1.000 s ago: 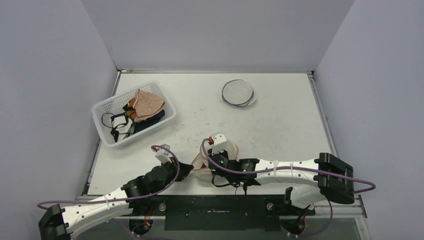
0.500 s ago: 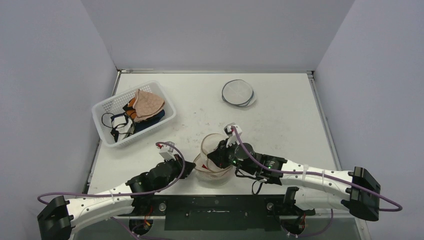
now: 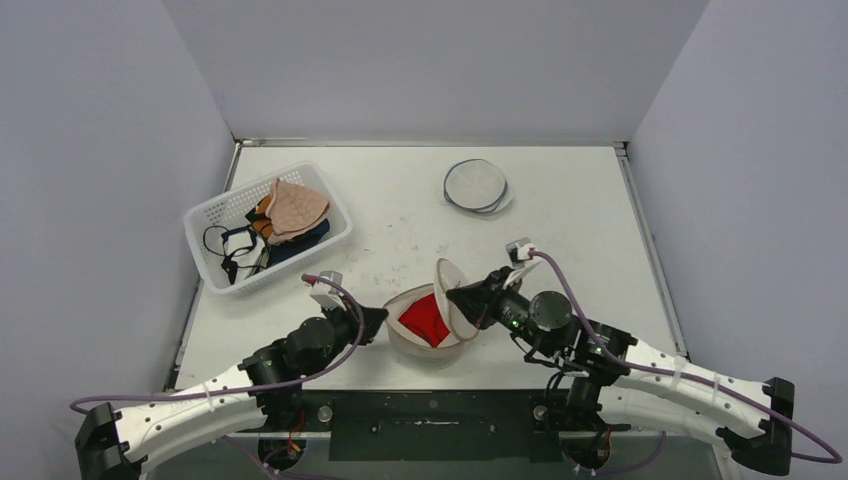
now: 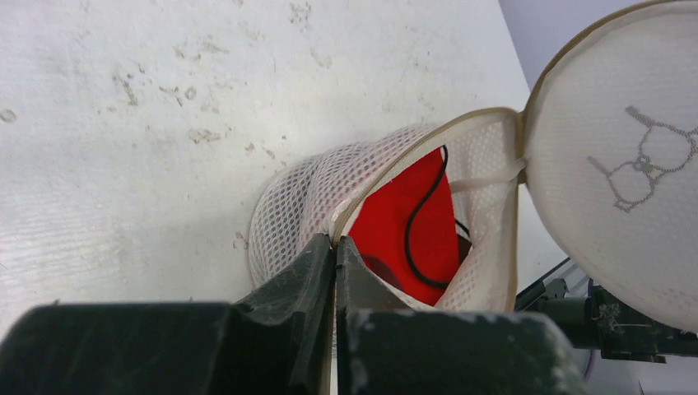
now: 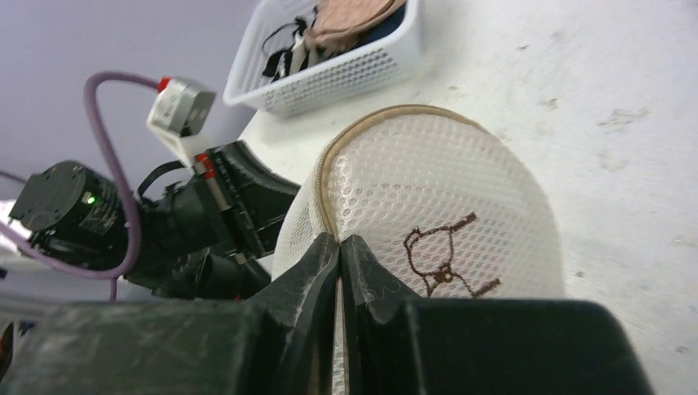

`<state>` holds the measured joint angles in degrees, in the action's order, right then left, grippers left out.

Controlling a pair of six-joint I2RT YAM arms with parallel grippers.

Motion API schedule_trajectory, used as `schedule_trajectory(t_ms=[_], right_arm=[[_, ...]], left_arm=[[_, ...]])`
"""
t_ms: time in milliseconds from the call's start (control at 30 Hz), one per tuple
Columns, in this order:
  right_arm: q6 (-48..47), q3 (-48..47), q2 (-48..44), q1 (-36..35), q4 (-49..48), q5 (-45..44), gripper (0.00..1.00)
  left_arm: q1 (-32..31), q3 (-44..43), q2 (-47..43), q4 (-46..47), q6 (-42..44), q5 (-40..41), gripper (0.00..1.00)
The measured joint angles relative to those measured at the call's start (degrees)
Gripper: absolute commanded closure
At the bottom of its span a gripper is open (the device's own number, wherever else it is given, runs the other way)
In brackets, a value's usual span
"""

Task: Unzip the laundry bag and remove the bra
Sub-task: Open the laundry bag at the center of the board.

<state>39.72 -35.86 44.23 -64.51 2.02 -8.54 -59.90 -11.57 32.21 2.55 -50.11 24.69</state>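
The laundry bag (image 3: 400, 343) is a round white mesh pouch near the table's front centre, and it stands unzipped. Its lid (image 3: 452, 297) is tipped up on edge. A red bra (image 3: 424, 320) with a black strap lies inside (image 4: 411, 222). My left gripper (image 3: 374, 322) is shut on the bag's left rim (image 4: 335, 240). My right gripper (image 3: 464, 298) is shut on the lid's zipped edge (image 5: 340, 239). The lid (image 5: 436, 189) shows a brown embroidered figure. The bag's mesh wall (image 4: 296, 197) bulges left of my left fingers.
A white plastic basket (image 3: 210, 222) holding several garments stands at the back left. A flat round mesh pouch (image 3: 477, 186) lies at the back centre. Grey walls close off three sides.
My right gripper has swung to the right and pulled the lid round and up. The bag has gone from partly open to wide open, baring the red bra. My left gripper kept its hold.
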Motion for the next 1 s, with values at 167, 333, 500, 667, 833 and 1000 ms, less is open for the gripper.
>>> schedule_trajectory(t_ms=[167,333,500,667,833,1000], right_arm=[[0.6,1.8,-10.3,0.0,5.7,-10.4,0.95],[3.1,2.1,-15.5,0.0,12.1,-19.7,0.77],[5.9,2.1,-17.4,0.0,19.6,-27.3,0.38],[4.8,1.2,-18.4,0.0,23.8,-29.4,0.34],[-0.8,-2.2,-15.1,0.1,21.5,-21.8,0.34],[-3.5,-4.6,-0.1,0.0,14.8,-12.9,0.33]], left_arm=[[0.1,-2.7,-4.7,-4.6,2.6,2.7,1.0],[0.1,-5.4,-4.6,-7.5,4.7,4.1,1.0],[0.1,-6.3,-1.9,-8.2,5.6,4.0,1.0],[0.3,-6.5,0.7,-8.9,5.8,3.3,1.0],[0.4,-8.7,2.9,-10.2,5.8,2.3,1.0],[0.4,-11.5,4.0,-11.4,5.6,1.4,1.0]])
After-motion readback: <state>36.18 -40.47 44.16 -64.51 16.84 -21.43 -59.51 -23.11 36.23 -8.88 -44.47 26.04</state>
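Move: The left gripper still pinches the near-left rim of the beige laundry bag: the bag's middle is about 8 cm to its right, roughly level ahead and 5 cm lower, with the red bra inside. From the right gripper, holding the raised lid's edge, the clear spot beside the bag is some 7 cm right, 4 cm ahead and 17 cm down; the bag is about 6 cm left, level ahead and 15 cm below; the bra is in its mouth. Swing the right gripper, with the lid still pinched, about 12 cm right and away from the bag, slightly forward, yawing some 30 degrees clockwise. Open wide on the way to let go of the lid, then come back some 8 cm left towards the bag mouth, fingers open. Keep the left gripper shut on the rim, lifting about 3 cm, dipping, and lifting again. ##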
